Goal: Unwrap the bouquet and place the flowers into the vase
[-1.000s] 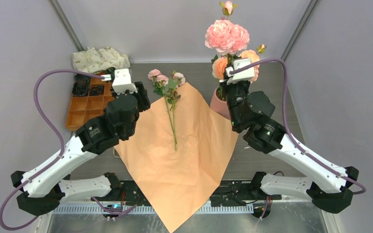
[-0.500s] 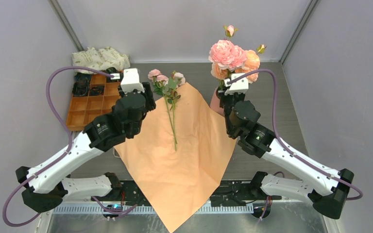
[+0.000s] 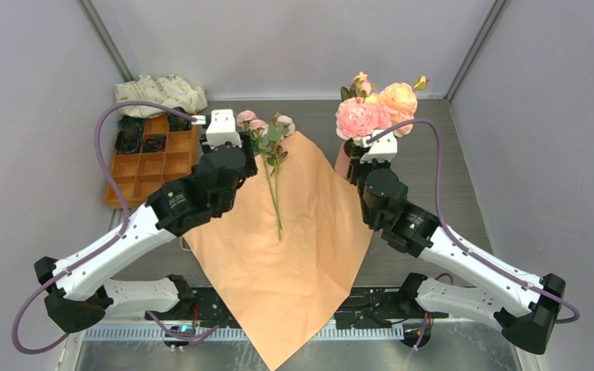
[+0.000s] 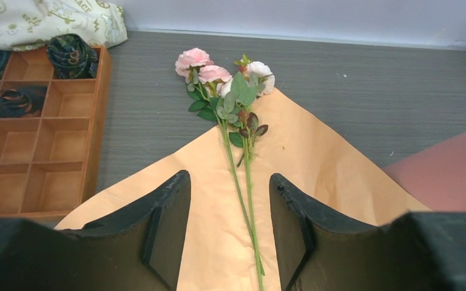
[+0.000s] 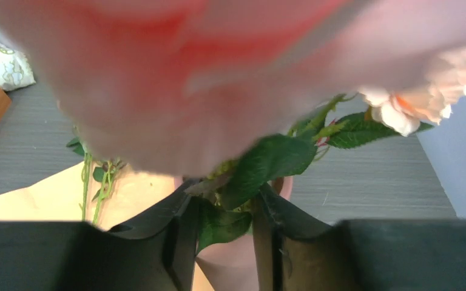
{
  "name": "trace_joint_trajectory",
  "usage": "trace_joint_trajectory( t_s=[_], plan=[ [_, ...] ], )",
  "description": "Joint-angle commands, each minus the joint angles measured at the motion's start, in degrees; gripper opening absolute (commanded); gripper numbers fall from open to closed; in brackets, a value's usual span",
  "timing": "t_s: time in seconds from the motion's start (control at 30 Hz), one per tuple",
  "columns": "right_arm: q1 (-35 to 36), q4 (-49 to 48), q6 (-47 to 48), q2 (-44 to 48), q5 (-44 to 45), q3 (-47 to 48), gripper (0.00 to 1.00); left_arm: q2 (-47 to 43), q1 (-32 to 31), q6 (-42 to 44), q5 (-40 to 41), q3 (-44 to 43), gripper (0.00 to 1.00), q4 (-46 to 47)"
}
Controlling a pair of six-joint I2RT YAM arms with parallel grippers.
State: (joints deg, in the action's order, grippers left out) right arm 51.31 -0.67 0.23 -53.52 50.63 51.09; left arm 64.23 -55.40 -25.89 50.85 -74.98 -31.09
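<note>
The bouquet's peach paper (image 3: 294,247) lies spread flat on the table. A few thin-stemmed pink roses (image 3: 267,135) rest on its far corner. My left gripper (image 4: 230,182) hangs open high above the paper, with their green stems (image 4: 247,200) lying between its fingers, untouched. The salmon-pink vase (image 3: 343,158) stands at the paper's right edge and holds large pink and peach roses (image 3: 367,112). My right gripper (image 5: 221,200) is at the vase's mouth, open, with green leaves (image 5: 267,160) loose between its fingers. A blurred bloom fills the top of the right wrist view.
An orange compartment tray (image 3: 135,166) with dark items (image 3: 130,139) sits at the left, a white leaf-print cloth bundle (image 3: 158,94) behind it. Grey walls close in the table at the back and sides.
My right arm has lowered the big roses into the vase and its jaws have parted. My left arm has moved right, over the stems on the paper.
</note>
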Motion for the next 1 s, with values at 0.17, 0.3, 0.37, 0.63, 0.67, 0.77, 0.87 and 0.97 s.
trace_joint_trajectory(
  t_s=[0.17,0.3,0.37,0.63,0.67,0.77,0.87,0.97],
  plan=[
    [0.18,3.94,-4.23,3.65,-0.38,0.88,0.67,2.15,0.27,-1.77,-1.43,-1.35,0.52,2.61],
    [0.19,5.34,-5.34,4.8,-1.28,2.1,0.89,2.88,1.43,-3.07,-3.53,-0.78,0.52,2.45],
    [0.18,6.76,-6.46,5.51,-1.52,3.09,0.98,3.32,2.32,-4.02,-5.15,-0.26,0.52,2.59],
    [0.19,12.15,-10.5,9.56,-4.14,8.05,0.99,6.31,9.41,-9.33,-18.53,1.4,0.52,4.1],
    [0.17,12.67,-11.15,10.16,-4.71,8.71,1.0,6.9,10.23,-9.62,-19.65,1.28,0.52,4.25],
    [0.18,14.47,-12.19,12.18,-6.81,10.9,1.0,8.93,12.07,-10.18,-21.99,0.42,0.51,4.2],
    [0.17,16.79,-13.38,13.96,-9.27,13.26,1.0,10.78,13.51,-11.01,-23.66,-0.52,0.51,4.4],
    [0.19,17.74,-13.37,15.73,-8.46,14.81,0.99,12.95,15.8,-12.45,-27.23,-1.33,0.53,5.13]
  ],
)
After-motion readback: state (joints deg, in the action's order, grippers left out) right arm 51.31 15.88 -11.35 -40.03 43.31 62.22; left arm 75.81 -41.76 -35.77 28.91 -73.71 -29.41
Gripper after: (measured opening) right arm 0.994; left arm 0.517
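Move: The remaining flowers on the paper have their middle about 13 cm ahead of the left hand, 5 cm to its right and some 34 cm below; the vase stands about 5 cm ahead and 29 cm to that hand's right. From the right hand, its pink rose between the just-opening fingers, the vase's middle is about 4 cm ahead, straight in line and 20 cm lower; the orange roses' blossoms are some 10 cm ahead and 7 cm right, slightly higher. The pink rose in the vase is let go as the right fingers, already parting, spread fully open; the right hand eases back, then climbs away from the vase, about 9 cm up, 5 cm back and a little right, rolling its left side up nearly 20 degrees. Meanwhile the open left hand sinks some 8 cm and reaches 5 cm forward and slightly right towards the flowers left on the paper, tipping down about 15 degrees, touching nothing. ##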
